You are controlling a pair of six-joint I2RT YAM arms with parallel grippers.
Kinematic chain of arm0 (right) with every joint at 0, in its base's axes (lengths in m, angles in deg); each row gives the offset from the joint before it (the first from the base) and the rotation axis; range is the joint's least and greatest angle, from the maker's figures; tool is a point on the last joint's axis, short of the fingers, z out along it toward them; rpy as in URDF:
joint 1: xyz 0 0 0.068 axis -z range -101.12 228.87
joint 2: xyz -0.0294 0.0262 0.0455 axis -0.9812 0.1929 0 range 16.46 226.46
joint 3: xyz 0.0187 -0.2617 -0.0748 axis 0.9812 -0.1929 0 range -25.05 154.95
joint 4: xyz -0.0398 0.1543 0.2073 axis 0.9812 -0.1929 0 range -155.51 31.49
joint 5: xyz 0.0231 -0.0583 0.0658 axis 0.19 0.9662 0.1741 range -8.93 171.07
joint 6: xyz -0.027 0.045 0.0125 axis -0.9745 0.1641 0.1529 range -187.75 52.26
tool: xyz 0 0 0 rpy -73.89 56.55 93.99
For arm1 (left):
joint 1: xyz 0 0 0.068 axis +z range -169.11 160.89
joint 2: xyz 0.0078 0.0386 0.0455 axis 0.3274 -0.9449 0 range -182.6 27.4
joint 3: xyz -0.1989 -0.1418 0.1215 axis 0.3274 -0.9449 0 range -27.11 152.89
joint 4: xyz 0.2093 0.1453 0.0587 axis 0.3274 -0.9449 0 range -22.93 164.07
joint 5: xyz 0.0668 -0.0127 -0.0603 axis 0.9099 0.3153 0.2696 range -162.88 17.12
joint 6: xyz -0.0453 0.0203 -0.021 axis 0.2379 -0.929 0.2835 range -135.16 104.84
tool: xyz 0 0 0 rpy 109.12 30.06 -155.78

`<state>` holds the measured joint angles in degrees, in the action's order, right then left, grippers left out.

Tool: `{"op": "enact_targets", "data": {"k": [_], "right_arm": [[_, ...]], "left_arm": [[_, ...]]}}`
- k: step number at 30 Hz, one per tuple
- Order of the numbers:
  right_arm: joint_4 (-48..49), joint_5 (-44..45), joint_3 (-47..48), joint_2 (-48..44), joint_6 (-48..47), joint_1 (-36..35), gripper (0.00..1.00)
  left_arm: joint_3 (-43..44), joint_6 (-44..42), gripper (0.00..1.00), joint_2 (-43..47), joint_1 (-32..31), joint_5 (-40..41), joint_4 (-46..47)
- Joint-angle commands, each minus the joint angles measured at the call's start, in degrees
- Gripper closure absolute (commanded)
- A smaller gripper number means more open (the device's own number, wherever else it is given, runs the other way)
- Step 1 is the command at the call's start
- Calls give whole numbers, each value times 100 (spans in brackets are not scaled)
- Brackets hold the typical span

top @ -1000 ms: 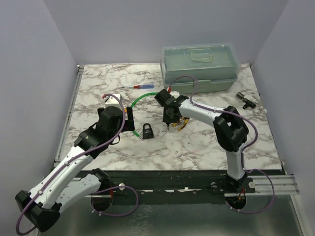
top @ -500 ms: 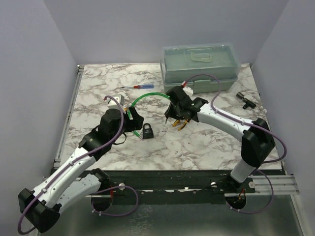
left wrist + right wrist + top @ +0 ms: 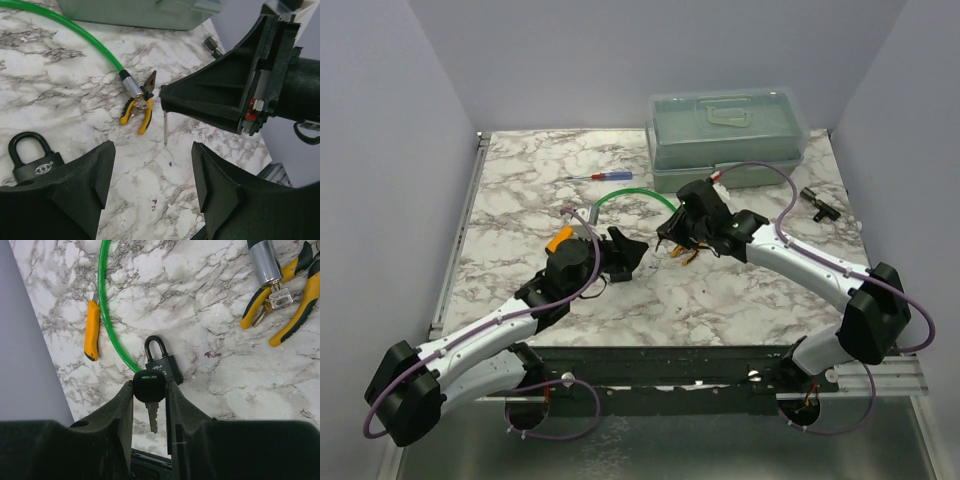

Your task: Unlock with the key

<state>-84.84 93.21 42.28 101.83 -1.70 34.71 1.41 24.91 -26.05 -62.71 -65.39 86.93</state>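
The key [image 3: 149, 388] has a dark round head and a short silver blade that hangs down. My right gripper [image 3: 149, 396] is shut on the head. It hovers well above the table, near the black padlock [image 3: 163, 366], which lies flat on the marble. From the left wrist view, the blade [image 3: 165, 128] hangs below the right gripper [image 3: 167, 100]. My left gripper [image 3: 152, 172] is open with only bare table between its fingers. The padlock [image 3: 31, 156] lies just outside its left finger [image 3: 80, 185]. In the top view the left gripper [image 3: 623, 254] covers the padlock, and the right gripper [image 3: 669, 237] is close beside it.
A green cable [image 3: 103, 300] with a silver lock end [image 3: 264, 261] curves past the padlock. Yellow-handled pliers [image 3: 292, 305] lie by that end, and an orange knife [image 3: 91, 330] is beside the cable. A closed toolbox [image 3: 725, 135], a screwdriver [image 3: 600, 177] and a small black part [image 3: 817, 203] sit farther back.
My left gripper has swung right and come over the padlock, its jaws narrowing somewhat. The right arm's elbow has swung out to the right while its gripper stayed near the pliers with the key.
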Motion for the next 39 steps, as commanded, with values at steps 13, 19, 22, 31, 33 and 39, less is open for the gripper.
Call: {"op": "enact_targets", "data": {"k": [13, 19, 22, 31, 33, 39], "right_arm": [[207, -181, -110, -466, 203, 31, 89], [233, -234, -128, -584, 215, 42, 89], [257, -264, -152, -645, 216, 40, 89], [308, -327, -259, -722, 240, 41, 90], [333, -344, -276, -723, 243, 39, 90], [380, -370, -317, -728, 251, 40, 90]], "left_arm": [[-96, -100, 47, -793, -206, -603, 1700], [15, -205, 52, -1021, -227, -581, 1783], [71, -232, 54, -1151, -226, -609, 1818], [150, -228, 61, -1374, -237, -614, 2033], [169, -236, 61, -1401, -244, -647, 2065], [216, -296, 70, -1462, -254, -718, 2132]]}}
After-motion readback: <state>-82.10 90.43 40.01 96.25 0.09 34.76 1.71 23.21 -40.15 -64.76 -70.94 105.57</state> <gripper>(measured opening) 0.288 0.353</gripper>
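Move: The key, still pinched by its black head in the right gripper with its blade hanging down, is about 4 cm ahead of the left hand, 5 cm to its right and 3 cm lower. From the left hand, the padlock lies some 4 cm ahead, 5 cm left and 16 cm below, and the pliers 10 cm ahead, 14 cm right and 17 cm below. From the right hand, the key sits roughly 1 cm back, 1 cm left and 2 cm below. Bring the left gripper about 5 cm to the right, fast then slowing, towards the hanging key blade, rising slightly before sinking again. Narrow its fingers on the way to about half their starting gap, without clamping yet. Meanwhile raise the right gripper some 3 cm, rolling it slightly left side up, and keep its pinch on the key head. ##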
